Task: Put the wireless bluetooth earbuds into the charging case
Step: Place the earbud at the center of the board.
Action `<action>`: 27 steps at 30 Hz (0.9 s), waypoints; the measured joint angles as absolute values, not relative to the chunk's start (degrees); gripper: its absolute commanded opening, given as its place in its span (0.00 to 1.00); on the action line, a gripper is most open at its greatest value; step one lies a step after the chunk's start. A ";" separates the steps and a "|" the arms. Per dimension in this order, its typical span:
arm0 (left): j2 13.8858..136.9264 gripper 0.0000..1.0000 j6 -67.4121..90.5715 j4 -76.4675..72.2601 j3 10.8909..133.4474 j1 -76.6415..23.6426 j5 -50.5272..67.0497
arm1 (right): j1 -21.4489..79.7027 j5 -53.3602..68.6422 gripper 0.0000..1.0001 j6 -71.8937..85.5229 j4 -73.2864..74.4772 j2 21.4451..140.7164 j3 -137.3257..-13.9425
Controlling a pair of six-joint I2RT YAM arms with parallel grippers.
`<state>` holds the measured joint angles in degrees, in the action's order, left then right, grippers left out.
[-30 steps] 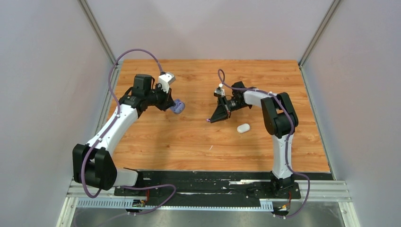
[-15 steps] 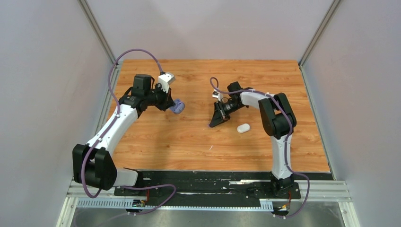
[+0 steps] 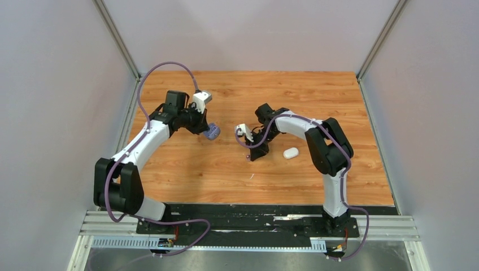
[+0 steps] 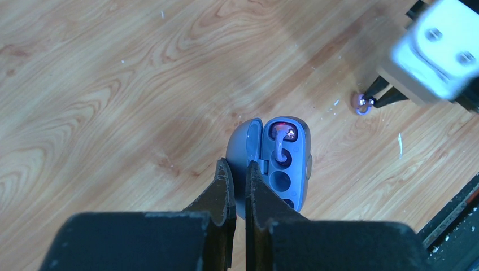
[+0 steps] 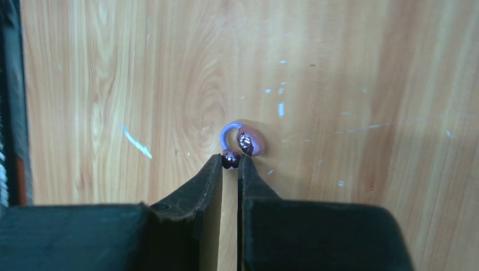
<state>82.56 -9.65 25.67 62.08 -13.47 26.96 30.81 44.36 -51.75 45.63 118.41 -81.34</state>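
Observation:
My left gripper (image 4: 237,167) is shut on the hinge edge of the open purple charging case (image 4: 287,169), holding it over the wood at left centre (image 3: 212,132). One purple earbud (image 4: 281,134) with a lilac hook sits in the case's top socket; the hook's other end sits in the second socket, and the lower two look empty. My right gripper (image 5: 231,161) is shut on a second purple earbud (image 5: 248,141), pinching its dark bead at the fingertips, low over the table (image 3: 249,157). Whether the bud touches the wood I cannot tell. The same bud shows in the left wrist view (image 4: 361,103).
A closed white oval case (image 3: 290,153) lies on the table just right of my right gripper. A small white fleck (image 3: 252,176) marks the wood nearer the front. The black base strip (image 3: 254,217) runs along the near edge.
My right gripper has swung down and toward the front with the purple earbud in it. The left arm shifted its elbow inward; the case stayed almost in place.

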 measured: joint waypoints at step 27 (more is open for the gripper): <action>84.44 0.00 -9.02 23.31 57.84 -13.58 26.63 | 32.03 33.30 0.48 -53.98 40.56 102.78 -76.01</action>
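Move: Just right of the closed right fingertips, about 1 cm, and a touch lower is the board spot for the earbud they hold; its middle is roughly 1 cm left of them. The white scratch is some 6 cm back and 1 cm right, the white case 13 cm right and 2 cm ahead. The purple case, in the left hand, is about 6 cm ahead, 11 cm left and 12 cm up. From the left hand the earbud lies roughly 7 cm back, 13 cm right and 12 cm below. Twisting counter-clockwise by some 20 degrees and sliding about 2 cm right, low over the board, the right hand opens its fingers to half width and lets go of the earbud. It then rises about 6 cm clear, easing slightly forward as the twist unwinds. The left hand sinks roughly 3.5 cm, still gripping the purple case. ##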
